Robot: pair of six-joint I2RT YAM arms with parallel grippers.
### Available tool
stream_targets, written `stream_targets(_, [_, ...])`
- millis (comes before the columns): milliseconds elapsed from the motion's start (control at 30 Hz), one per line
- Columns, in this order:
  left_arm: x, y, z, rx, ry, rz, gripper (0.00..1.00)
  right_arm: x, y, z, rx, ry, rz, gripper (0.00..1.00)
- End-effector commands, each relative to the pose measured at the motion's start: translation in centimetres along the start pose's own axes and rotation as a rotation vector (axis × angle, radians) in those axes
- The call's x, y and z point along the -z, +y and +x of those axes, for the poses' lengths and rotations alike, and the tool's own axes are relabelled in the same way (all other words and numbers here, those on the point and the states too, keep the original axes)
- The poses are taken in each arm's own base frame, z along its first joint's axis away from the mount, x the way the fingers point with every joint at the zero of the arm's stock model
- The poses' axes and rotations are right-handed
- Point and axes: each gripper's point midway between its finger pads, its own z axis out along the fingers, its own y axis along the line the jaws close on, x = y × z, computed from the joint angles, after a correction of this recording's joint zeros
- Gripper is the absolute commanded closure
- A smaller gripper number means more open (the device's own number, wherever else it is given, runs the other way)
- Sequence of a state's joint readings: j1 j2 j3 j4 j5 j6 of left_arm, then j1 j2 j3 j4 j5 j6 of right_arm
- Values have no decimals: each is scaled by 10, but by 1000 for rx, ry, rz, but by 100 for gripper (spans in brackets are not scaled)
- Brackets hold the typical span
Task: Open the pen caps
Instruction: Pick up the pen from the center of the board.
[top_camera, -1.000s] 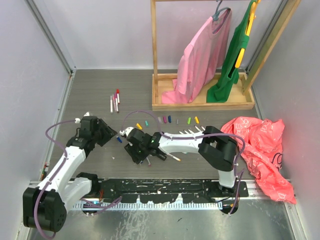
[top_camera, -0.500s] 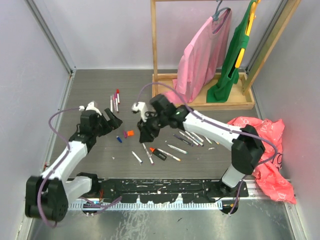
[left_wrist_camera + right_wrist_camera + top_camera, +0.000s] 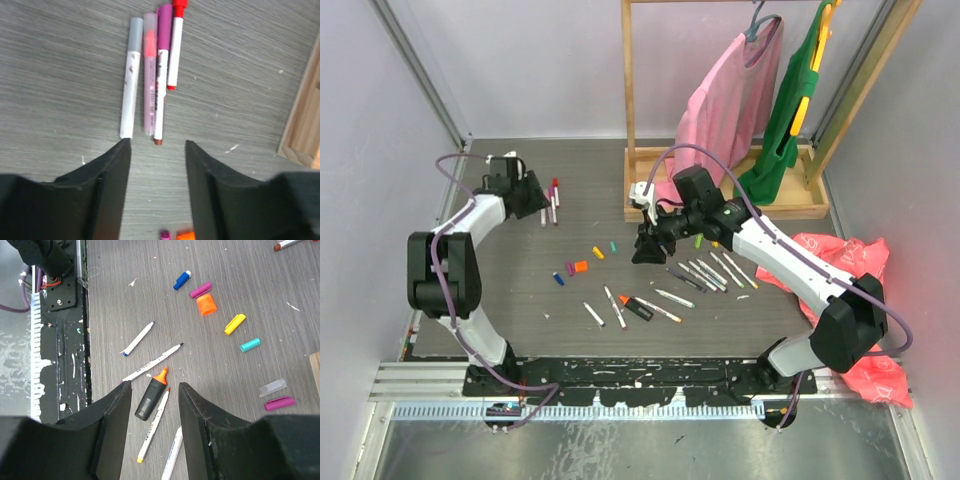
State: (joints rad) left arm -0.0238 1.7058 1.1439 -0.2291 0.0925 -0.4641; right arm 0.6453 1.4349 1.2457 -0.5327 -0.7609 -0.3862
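Note:
Four capped pens [image 3: 150,75] lie side by side just ahead of my left gripper [image 3: 156,147], which is open and empty; the same pens [image 3: 550,203] sit at the far left of the table beside my left gripper [image 3: 532,193]. My right gripper [image 3: 154,387] hangs open and empty above the orange-and-black marker [image 3: 152,396] and several uncapped pens [image 3: 705,272]. Loose pen caps lie on the table: blue [image 3: 182,280], magenta [image 3: 200,290], orange [image 3: 206,304], yellow [image 3: 235,324] and teal [image 3: 250,345]. From above, my right gripper [image 3: 646,248] is mid-table.
A wooden clothes rack [image 3: 725,208] with a pink and a green garment stands at the back right. A red plastic bag [image 3: 845,290] lies at the right edge. More uncapped pens [image 3: 612,308] lie near the front centre.
Both grippers were together at mid-table a second ago. My left arm has moved straight back to the capped pens. My right arm has lifted and moved back and right. An orange cap now lies loose.

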Motion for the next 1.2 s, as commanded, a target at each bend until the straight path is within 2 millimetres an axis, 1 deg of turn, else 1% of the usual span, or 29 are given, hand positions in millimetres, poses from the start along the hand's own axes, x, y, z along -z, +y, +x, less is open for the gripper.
stream_targets(0, [-5, 17, -12, -100, 62, -112, 58, 2, 7, -5, 43, -27, -42, 52])
stream_targets(33, [-8, 17, -13, -106, 79, -116, 63, 1, 7, -4, 40, -24, -42, 52])
stream_targets(100, [-14, 16, -13, -109, 102, -115, 64, 0, 6, -2, 35, -18, -44, 52])
stream_targets(300, [-31, 16, -18, -120, 146, -131, 63, -1, 5, -1, 33, -14, -45, 51])
stream_targets(500, [-45, 18, -15, -129, 195, -139, 64, -2, 4, 0, 31, -13, -48, 51])
stream_targets(600, [-48, 20, -14, -133, 207, -150, 66, -3, 5, 1, 27, -11, -53, 51])
stream_targets(667, [-50, 22, -14, -136, 212, -161, 70, -3, 5, 1, 26, -10, -55, 51])
stream_targets(800, [-54, 24, -13, -141, 223, -170, 75, -3, 5, 1, 25, -12, -56, 51])
stream_targets(1167, [-65, 32, -8, -138, 252, -200, 75, -3, 6, 1, 22, -12, -63, 51])
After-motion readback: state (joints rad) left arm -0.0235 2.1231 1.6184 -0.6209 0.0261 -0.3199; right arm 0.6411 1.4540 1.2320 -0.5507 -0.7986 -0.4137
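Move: The pen with the grey cap lies some 6 cm ahead of the left hand, about 1 cm to its left and roughly 8 cm below. Close along its right side lie the pink pen, about 2 cm over, and the purple-capped pen, about 3 cm over. The red-capped pen is some 4 cm to the right of the grey-capped one and 5 cm farther out. From the right hand the grey-capped pen is about 27 cm ahead, 34 cm left and 20 cm below. The left hand heads down onto the rear, uncapped half of the grey-capped pen, sinking about 6 cm. It first slides some 3 cm forward and a little left, then drops almost straight. The wrist tips the fingers some 20 degrees steeper as they narrow from half open to about a quarter, one to each side of the barrel; a touch can't be seen. ##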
